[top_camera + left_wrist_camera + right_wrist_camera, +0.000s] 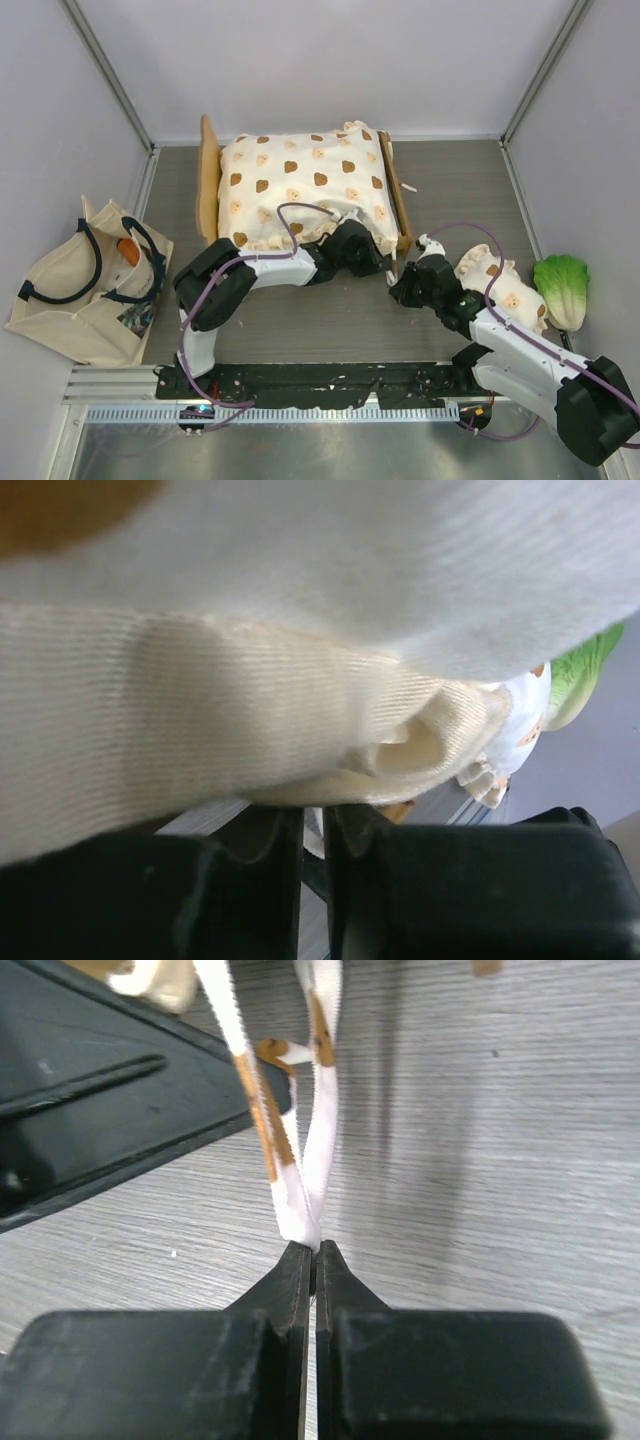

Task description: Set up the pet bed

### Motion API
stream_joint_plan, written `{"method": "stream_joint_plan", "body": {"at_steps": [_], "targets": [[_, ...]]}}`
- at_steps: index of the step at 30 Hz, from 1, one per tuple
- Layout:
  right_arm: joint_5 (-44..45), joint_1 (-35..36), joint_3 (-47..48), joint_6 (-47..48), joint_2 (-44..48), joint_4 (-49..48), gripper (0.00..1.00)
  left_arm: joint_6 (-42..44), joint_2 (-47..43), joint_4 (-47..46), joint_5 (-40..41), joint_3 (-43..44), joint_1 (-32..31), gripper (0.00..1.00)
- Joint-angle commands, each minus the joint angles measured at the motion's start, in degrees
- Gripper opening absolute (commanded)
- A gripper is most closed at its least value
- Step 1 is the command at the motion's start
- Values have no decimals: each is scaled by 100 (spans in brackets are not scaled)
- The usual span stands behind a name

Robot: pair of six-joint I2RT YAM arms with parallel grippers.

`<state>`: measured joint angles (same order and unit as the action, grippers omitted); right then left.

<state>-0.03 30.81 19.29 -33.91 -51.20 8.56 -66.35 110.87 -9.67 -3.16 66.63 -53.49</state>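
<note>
The pet bed [208, 190] is a light-wood frame at the back centre, with a cream bear-print cushion [300, 185] lying on it. My left gripper [372, 255] is at the cushion's near right corner. In the left wrist view its jaws [312, 815] stand a thin slit apart, with the cushion's cream hem [300, 740] folded over the tips and white cloth in the slit. My right gripper [398, 283] is just off the bed's near right corner. It is shut [317, 1250] on a white tie ribbon [300, 1195] with brown print that runs up toward the cushion.
A small bear-print pillow [505, 288] lies beside my right arm, with a green lettuce toy [562, 290] further right. A beige tote bag [85, 285] with black handles sits at the left wall. A black part of the left arm [100, 1110] is close by the ribbon.
</note>
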Motion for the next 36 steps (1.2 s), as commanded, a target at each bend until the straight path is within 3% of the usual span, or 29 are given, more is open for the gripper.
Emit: {"method": "stream_joint_plan", "body": {"at_steps": [1,3,6,16,24,28,32,36], "targets": [[697,31,505,16,119,909,1,341,-144,43,131,52,67,21],[934,31,637,-308,189,1278,1,473,-250,140,193,43,67,34],[1128,31,787,-685,216,1674,1,623,-417,290,272,-1,76,42],[1875,31,1086,-1153,233,2633,1,1422,-971,633,641,-343,41,54],[1700,31,945,-1012,164,2106,1,1993,-584,651,1491,-212,-214,61],[1647,31,1015,-960,5,1983,1,1600,-444,283,2072,-387,-416,66],[1577,31,1051,-881,-39,1922,1,616,-207,-912,2425,-801,-451,69],[1515,22,1051,-802,110,1922,1,-131,162,-1010,2644,-485,-460,69]]}}
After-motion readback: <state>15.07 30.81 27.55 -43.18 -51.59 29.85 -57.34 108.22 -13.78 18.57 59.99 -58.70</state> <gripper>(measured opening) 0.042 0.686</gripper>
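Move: The right hand already pinches the end of a brown-patched tie. The strands it pulls against gather about 4 cm ahead of it, and the bed frame's near right corner is roughly 11 cm ahead and 2 cm to its right, with the mattress corner about 12 cm ahead and 2 cm left. The small pillow lies level, some 25 cm to the right. From the left hand, the strands are about 2 cm back, 1 cm right and 2 cm below. Keeping its pinch on the tie end, the right hand draws it about 5 cm to the right, away from the left hand and slightly back, turning some 20 degrees clockwise. The left fingers open wide and let go of the tie; that hand withdraws about 4 cm left, first rising slightly, then sinking some 3 cm with its wrist rolling and drifting a little back to the right at the end. ##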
